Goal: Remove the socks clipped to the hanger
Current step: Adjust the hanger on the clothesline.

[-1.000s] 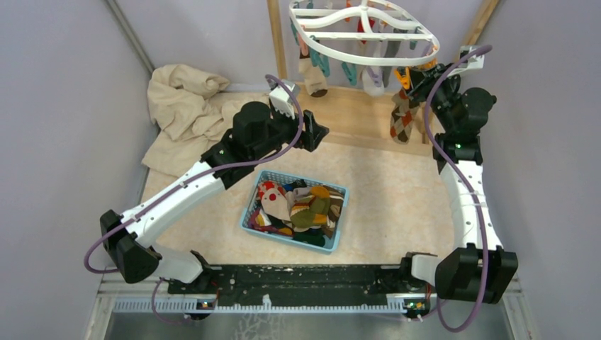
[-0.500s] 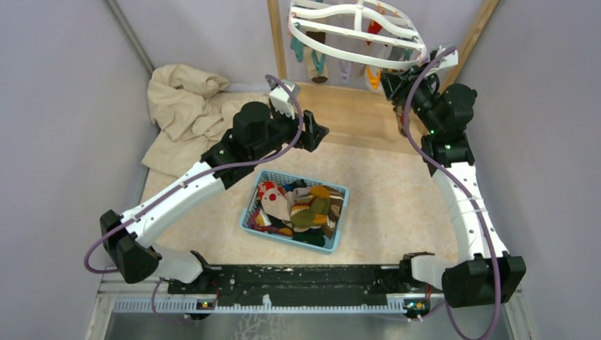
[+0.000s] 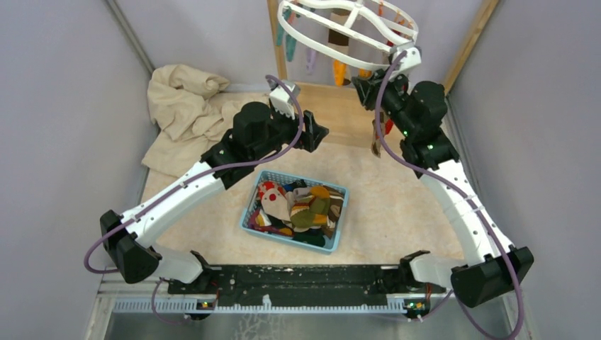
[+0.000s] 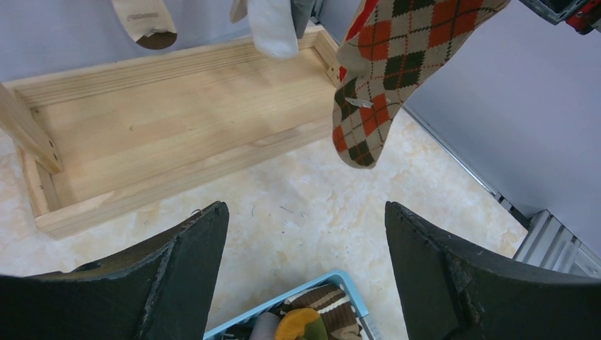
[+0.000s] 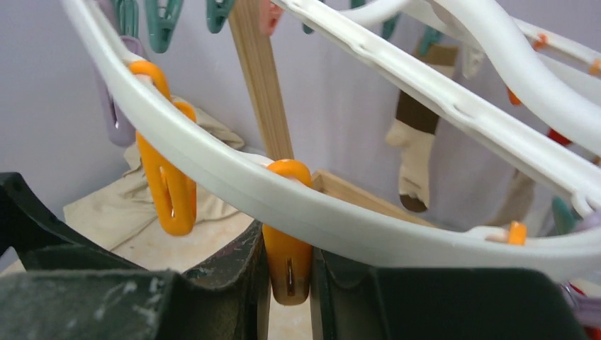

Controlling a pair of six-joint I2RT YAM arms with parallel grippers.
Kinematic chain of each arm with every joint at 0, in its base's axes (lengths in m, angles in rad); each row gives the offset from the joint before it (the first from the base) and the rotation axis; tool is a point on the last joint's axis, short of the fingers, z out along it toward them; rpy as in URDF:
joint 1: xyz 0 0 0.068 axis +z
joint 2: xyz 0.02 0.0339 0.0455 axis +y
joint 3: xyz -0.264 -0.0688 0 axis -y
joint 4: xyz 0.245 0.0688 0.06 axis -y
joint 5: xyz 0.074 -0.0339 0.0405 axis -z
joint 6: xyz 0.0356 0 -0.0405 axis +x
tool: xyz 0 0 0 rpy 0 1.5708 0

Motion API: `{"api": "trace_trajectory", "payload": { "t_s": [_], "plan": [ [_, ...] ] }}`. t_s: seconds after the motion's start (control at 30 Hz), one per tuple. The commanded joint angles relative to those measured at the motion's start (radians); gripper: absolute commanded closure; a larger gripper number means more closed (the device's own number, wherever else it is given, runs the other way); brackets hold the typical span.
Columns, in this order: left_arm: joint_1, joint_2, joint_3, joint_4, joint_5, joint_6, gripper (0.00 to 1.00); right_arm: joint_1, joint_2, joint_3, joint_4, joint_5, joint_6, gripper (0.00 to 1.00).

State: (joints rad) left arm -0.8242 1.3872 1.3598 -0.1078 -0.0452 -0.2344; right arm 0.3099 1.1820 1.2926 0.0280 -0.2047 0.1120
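Note:
The white oval hanger (image 3: 333, 42) hangs tilted at the top of the overhead view, with teal, purple and orange clips under it. My right gripper (image 5: 289, 283) is shut on an orange clip (image 5: 287, 255) just below the ring (image 5: 368, 227). A brown-and-cream sock (image 5: 414, 145) dangles behind it. An argyle sock (image 4: 383, 71) in orange, green and cream hangs close under the right arm, above the table. Two other sock toes (image 4: 273, 28) show beside it. My left gripper (image 4: 305, 212) is open and empty, over the table between the rack and the basket.
A light blue basket (image 3: 248, 212) with several socks sits mid-table, its corner (image 4: 347, 280) just below the left fingers. The wooden rack base (image 4: 177, 120) and its uprights (image 3: 275, 35) stand at the back. A beige cloth (image 3: 181, 106) lies crumpled at the back left.
The right arm has swung left with the orange clip in its jaws. The hanger has swung left and tilted with it. The left arm has not moved.

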Motion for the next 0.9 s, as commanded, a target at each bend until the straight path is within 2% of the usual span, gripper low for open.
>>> {"api": "trace_trajectory", "payload": {
  "t_s": [0.0, 0.43, 0.87],
  "plan": [
    [0.000, -0.024, 0.005, 0.000, -0.011, 0.012, 0.13, 0.090, 0.032, 0.088, -0.011, 0.142, -0.104, 0.93],
    [0.002, -0.032, -0.009, 0.001, -0.017, 0.014, 0.13, 0.333, 0.188, 0.274, -0.133, 0.462, -0.295, 0.94],
    [0.008, -0.048, -0.026, 0.004, -0.022, 0.014, 0.13, 0.487, 0.316, 0.391, -0.116, 0.788, -0.416, 0.94]
  ]
}}
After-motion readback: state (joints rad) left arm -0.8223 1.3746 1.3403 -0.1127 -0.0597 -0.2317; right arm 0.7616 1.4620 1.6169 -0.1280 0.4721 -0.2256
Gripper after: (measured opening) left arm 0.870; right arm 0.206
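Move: My right hand already pinches an orange clothespin on the hanger's near rim, right between my fingertips. A second orange clothespin sits about 5 cm to its left and 1 cm farther out; the argyle sock hangs some 10 cm below, about 2 cm to the right. The brown-and-cream sock hangs across the ring, roughly 18 cm ahead and 5 cm left. From my idle left hand, the held clothespin is about 8 cm ahead, 8 cm right and 8 cm higher. Keeping my pinch on the orange clothespin, I drag the near rim of the hanger about 9 cm to my left with my right hand, quickly at first and then easing off, dipping roughly a centimetre midway and coming back up. My wrist rolls its left side down some 20 degrees and, later on, swings about 15 degrees clockwise with the ring. ##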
